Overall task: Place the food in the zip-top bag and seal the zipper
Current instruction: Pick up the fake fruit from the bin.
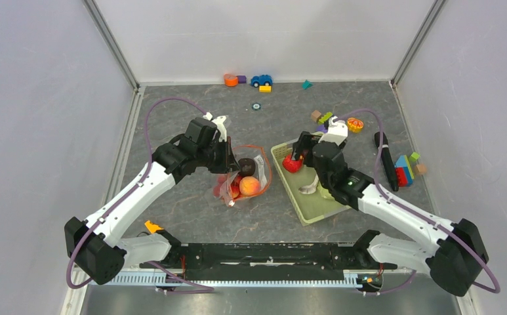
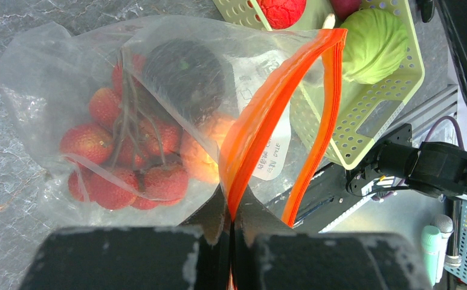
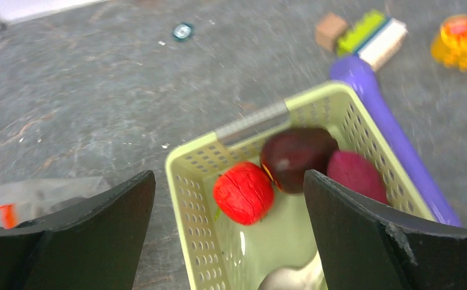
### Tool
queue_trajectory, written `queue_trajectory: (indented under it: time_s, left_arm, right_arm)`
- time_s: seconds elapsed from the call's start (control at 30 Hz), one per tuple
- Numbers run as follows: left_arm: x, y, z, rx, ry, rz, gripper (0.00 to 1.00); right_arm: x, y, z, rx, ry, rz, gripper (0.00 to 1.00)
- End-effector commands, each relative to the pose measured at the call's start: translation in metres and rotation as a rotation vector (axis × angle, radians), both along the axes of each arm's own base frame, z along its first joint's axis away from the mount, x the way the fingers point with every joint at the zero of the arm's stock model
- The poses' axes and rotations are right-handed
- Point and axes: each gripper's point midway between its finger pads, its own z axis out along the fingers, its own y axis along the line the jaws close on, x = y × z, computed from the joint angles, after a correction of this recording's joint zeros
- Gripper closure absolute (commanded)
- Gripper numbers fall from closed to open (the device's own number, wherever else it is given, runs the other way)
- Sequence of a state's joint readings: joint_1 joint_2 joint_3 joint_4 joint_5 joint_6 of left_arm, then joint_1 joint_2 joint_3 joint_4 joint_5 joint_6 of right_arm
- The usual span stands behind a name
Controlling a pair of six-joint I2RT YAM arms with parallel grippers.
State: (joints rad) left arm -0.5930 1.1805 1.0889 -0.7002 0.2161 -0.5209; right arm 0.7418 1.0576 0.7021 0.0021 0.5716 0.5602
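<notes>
The clear zip-top bag (image 2: pixel 55 72) lies left of the pale green basket (image 1: pixel 313 209) with its mouth held open. Inside it are red fruits (image 2: pixel 113 160), a dark plum (image 2: pixel 182 75) and a peach (image 1: pixel 250 186). My left gripper (image 2: pixel 234 220) is shut on the red-orange zipper strip (image 2: pixel 279 96) at the near lip of the mouth. My right gripper (image 3: pixel 229 181) hangs open over the basket's far end, above a red fruit (image 3: pixel 243 193), a dark plum (image 3: pixel 297 158) and a magenta fruit (image 3: pixel 354 175). A green cabbage (image 2: pixel 376 45) also sits in the basket. No slider tab shows.
A purple cylinder (image 3: pixel 388 139) lies along the basket's right side. A black microphone (image 1: pixel 385 161), coloured blocks (image 1: pixel 405 167) and an orange slice (image 1: pixel 355 123) lie to the right. A toy car (image 1: pixel 261 80) and more blocks sit by the back wall.
</notes>
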Motion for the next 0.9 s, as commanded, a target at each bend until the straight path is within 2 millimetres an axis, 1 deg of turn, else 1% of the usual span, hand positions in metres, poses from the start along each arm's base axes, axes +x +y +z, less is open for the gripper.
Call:
queue_trajectory:
  time_s: [0.0, 0.07, 0.13, 0.23, 0.37, 0.5, 0.87]
  left_arm:
    - [0.002, -0.003, 0.012, -0.033, -0.049, -0.021, 0.98]
    - [0.002, -0.003, 0.011, -0.033, -0.049, -0.022, 0.98]
    - [0.002, -0.003, 0.012, -0.033, -0.049, -0.021, 0.98]
    - [0.001, -0.003, 0.012, -0.035, -0.048, -0.022, 0.98]
    - [0.001, -0.003, 0.013, -0.038, -0.050, -0.023, 0.98]
    - [0.001, -0.003, 0.012, -0.036, -0.050, -0.022, 0.98]
    - [0.001, -0.003, 0.012, -0.034, -0.051, -0.022, 0.98]
  right_arm:
    - [-0.001, -0.015, -0.023, 0.159, 0.129, -0.217, 0.02]
    - [-0.002, -0.010, -0.033, 0.199, 0.160, -0.228, 0.02]
    - [-0.001, -0.006, -0.038, 0.218, 0.177, -0.232, 0.02]
    - [0.000, -0.004, -0.046, 0.234, 0.195, -0.252, 0.02]
    - [0.001, -0.005, -0.063, 0.239, 0.228, -0.298, 0.02]
    - [0.003, 0.000, -0.078, 0.257, 0.267, -0.320, 0.02]
    - [0.018, 0.017, -0.096, 0.241, 0.295, -0.310, 0.02]
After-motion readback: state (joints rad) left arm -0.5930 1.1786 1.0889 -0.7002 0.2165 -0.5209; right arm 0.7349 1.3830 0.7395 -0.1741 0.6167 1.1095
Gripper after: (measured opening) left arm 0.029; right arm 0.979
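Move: The tomato in the bin is roughly 2 cm ahead, 2 cm left and 15 cm below my open right hand. From the tomato, the eggplant lies about 4 cm farther out and 6 cm to the right, the purple sweet potato level with it and some 12 cm right, and the garlic about 9 cm nearer me and 5 cm right. For my left hand, the tomato is about 10 cm ahead, 20 cm right and 15 cm down. I sink my right hand almost straight down towards the tomato, about 11 cm, into the far-left end of the bin. On the way I tip the fingers some 20 degrees further down and swing them clockwise nearly as much, keeping them wide open, so they end just above and astride the tomato. My left hand keeps its pinch on the bag's edge. ##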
